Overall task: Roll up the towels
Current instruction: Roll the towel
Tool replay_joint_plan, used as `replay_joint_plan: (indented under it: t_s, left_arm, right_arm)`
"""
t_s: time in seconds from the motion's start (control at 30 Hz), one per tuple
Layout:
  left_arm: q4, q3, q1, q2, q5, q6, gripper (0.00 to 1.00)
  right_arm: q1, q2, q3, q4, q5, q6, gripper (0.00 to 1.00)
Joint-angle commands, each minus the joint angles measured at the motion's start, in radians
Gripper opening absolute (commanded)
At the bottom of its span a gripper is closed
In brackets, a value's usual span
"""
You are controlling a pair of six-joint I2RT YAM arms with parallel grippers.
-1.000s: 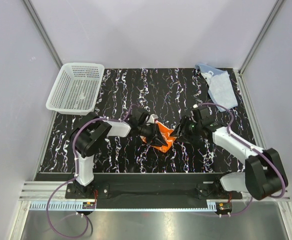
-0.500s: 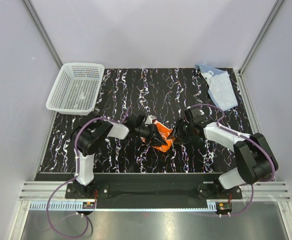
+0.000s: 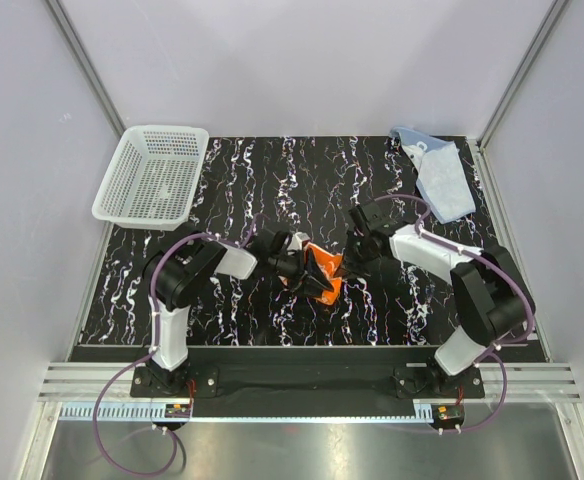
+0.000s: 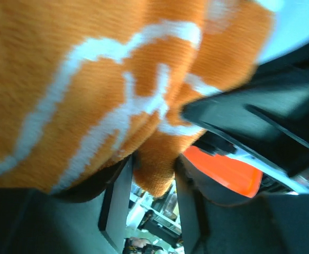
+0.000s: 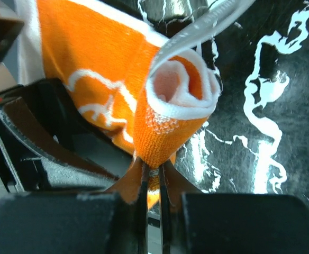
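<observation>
The orange towel point(image 3: 323, 272) lies bunched and partly rolled at mid-table between both grippers. My left gripper point(image 3: 301, 268) is at its left side. In the left wrist view its jaws stand apart, and a rounded, unsqueezed fold of the orange towel point(image 4: 91, 79) hangs between them at the left gripper point(image 4: 153, 177). My right gripper point(image 3: 351, 260) is at the towel's right end. In the right wrist view the right gripper point(image 5: 152, 169) is shut on the lower edge of the orange towel's point(image 5: 167, 127) rolled end. The light blue towel point(image 3: 440, 172) lies crumpled at the back right corner, untouched.
A white mesh basket point(image 3: 152, 176) stands at the back left, partly over the edge of the black marbled mat point(image 3: 272, 180). Grey walls close in the table on three sides.
The right gripper has closed onto the orange towel's rolled end and swung slightly left and back. The left jaws have widened around the towel fold.
</observation>
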Motion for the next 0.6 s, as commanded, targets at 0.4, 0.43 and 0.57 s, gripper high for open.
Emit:
replay_joint_plan:
  t_s: [0.4,0.43,0.57]
  left_arm:
    - [-0.633,0.193,-0.074,-0.228,-0.447,0.491,0.60]
    - [-0.644,0.206,-0.083,-0.257,-0.477,0.504,0.61]
    - [-0.704,0.233,-0.134,-0.314,-0.650,0.559,0.62]
  right_arm:
    - [0.068,0.124,0.222,-0.255,0.149,-0.095,0.00]
    - [0.070,0.130,0.232,-0.260,0.151,-0.095,0.00]
    - [0.076,0.148,0.258,-0.280,0.155,-0.104,0.00]
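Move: The orange towel's middle lies about 2 cm ahead of the left fingers, some 2 cm to their left and 2 cm lower; one of its folds is between those fingertips. The rolled towel end, already pinched by the right gripper, is about 5 cm to the left hand's right and 3 cm farther out. From the right hand, the towel's middle is about 7 cm to its left, 1 cm back and 2 cm below. Keep opening the left gripper to let the towel's fold out of the fingers, easing back to the left about 2 cm, dipping slightly and then lifting some 2 cm. Meanwhile tip its fingers more steeply downward by about 20 degrees and roll the wrist. Hold the right gripper in place, still shut on the rolled end, turning its fingers about 10 degrees closer to straight down. ##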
